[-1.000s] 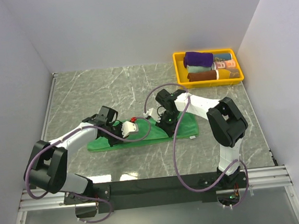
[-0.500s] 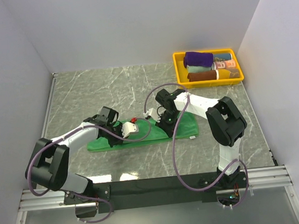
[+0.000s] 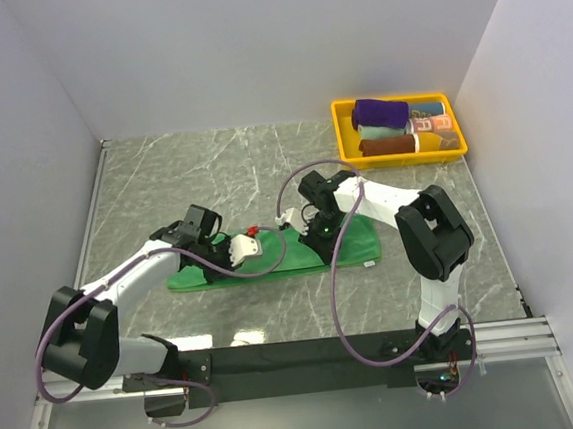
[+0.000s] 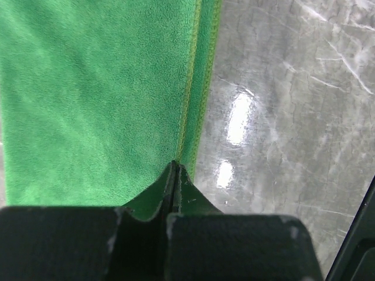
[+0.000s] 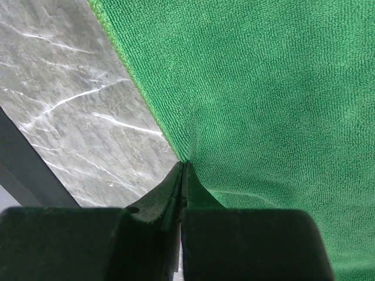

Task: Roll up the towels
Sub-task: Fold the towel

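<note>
A bright green towel (image 3: 283, 261) (image 4: 88, 88) (image 5: 281, 88) lies spread flat in a long strip on the marble table (image 3: 212, 171). My left gripper (image 3: 203, 264) (image 4: 174, 168) is shut on the towel's hemmed edge near its left end. Toward the right end, my right gripper (image 3: 321, 240) (image 5: 183, 165) is shut on a pinch of the towel's edge, and the cloth puckers at its tips. A dark purple towel (image 3: 378, 114) lies rolled in the yellow tray (image 3: 345, 134) at the back right.
The tray also holds a brown roll (image 3: 386, 146) and a lighter roll (image 3: 427, 122). White walls close in the table on the left, back and right. A black rail (image 3: 309, 353) runs along the near edge. Purple cables (image 3: 336, 300) loop over the towel.
My left arm has shifted a little to the left and its jaws have closed fully on the towel's edge. The right arm and the towel have hardly moved.
</note>
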Controlling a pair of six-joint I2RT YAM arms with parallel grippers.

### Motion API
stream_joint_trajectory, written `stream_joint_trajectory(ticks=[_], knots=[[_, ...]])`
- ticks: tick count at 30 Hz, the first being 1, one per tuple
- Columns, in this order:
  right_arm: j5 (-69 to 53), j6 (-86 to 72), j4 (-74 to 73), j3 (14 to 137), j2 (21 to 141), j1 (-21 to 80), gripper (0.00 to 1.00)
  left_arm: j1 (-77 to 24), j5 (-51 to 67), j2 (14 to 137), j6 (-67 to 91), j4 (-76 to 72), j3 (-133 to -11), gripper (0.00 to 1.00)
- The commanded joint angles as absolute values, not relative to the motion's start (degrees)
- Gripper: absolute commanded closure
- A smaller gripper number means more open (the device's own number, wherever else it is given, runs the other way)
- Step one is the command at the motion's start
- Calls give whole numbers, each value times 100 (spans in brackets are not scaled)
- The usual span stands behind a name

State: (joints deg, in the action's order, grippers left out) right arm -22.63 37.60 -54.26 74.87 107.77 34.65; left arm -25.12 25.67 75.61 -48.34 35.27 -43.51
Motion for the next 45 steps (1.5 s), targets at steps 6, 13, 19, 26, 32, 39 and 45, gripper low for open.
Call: stream_joint_trajectory(ticks=[6,13,19,26,32,39,45], knots=[[-2355,3806,-5520,7550,11030,3428,100,-2549,2663,8147,-4676,3446,-4307,99],[-2347,3788,-5449,7488,11206,3419,100,-2558,2575,8534,-4728,3305,-4245,99],[-2373,3779,-5590,7488,10891,3428,100,-2549,2654,8297,-4615,3419,-4359,99],[-2443,3788,-5836,7576,10732,3428,100,-2549,2680,8007,-4649,3638,-4377,99],[-2531,3779,-5784,7445,10977,3436,100,-2549,2619,8059,-4614,3507,-4298,99],[-2811,3972,-6300,7646,11505,3288,75,-2505,2794,8157,-4430,3760,-4465,66],[-3489,4114,-7093,8226,10937,2411,12,-1839,3085,7094,-4246,4297,-4570,59]])
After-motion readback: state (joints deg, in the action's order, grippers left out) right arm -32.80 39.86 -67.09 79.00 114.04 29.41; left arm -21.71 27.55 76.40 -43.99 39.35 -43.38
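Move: Both hands already pinch the upper layer's near edge on the folded green towel. The lower layer's near edge, where it is going, lies about 4 cm below and 1 cm back of the left hand, and 2 cm below and 1 cm back of the right. The towel's near left corner is some 10 cm left of the left hand and 2 cm back, 4 cm below. The white label sits roughly 10 cm to the right hand's right and 1 cm back, 2 cm below. Down first: both hands lower the held towel edge to the table, the left about 3.5 cm, the right about 2, then ease up a centimetre. After a small second dip both open, the right nearly wide and drawing back some 3 cm as its fingertips tilt towards the base, letting go of the edge; they then lift, the left drifting left and the right going right. ##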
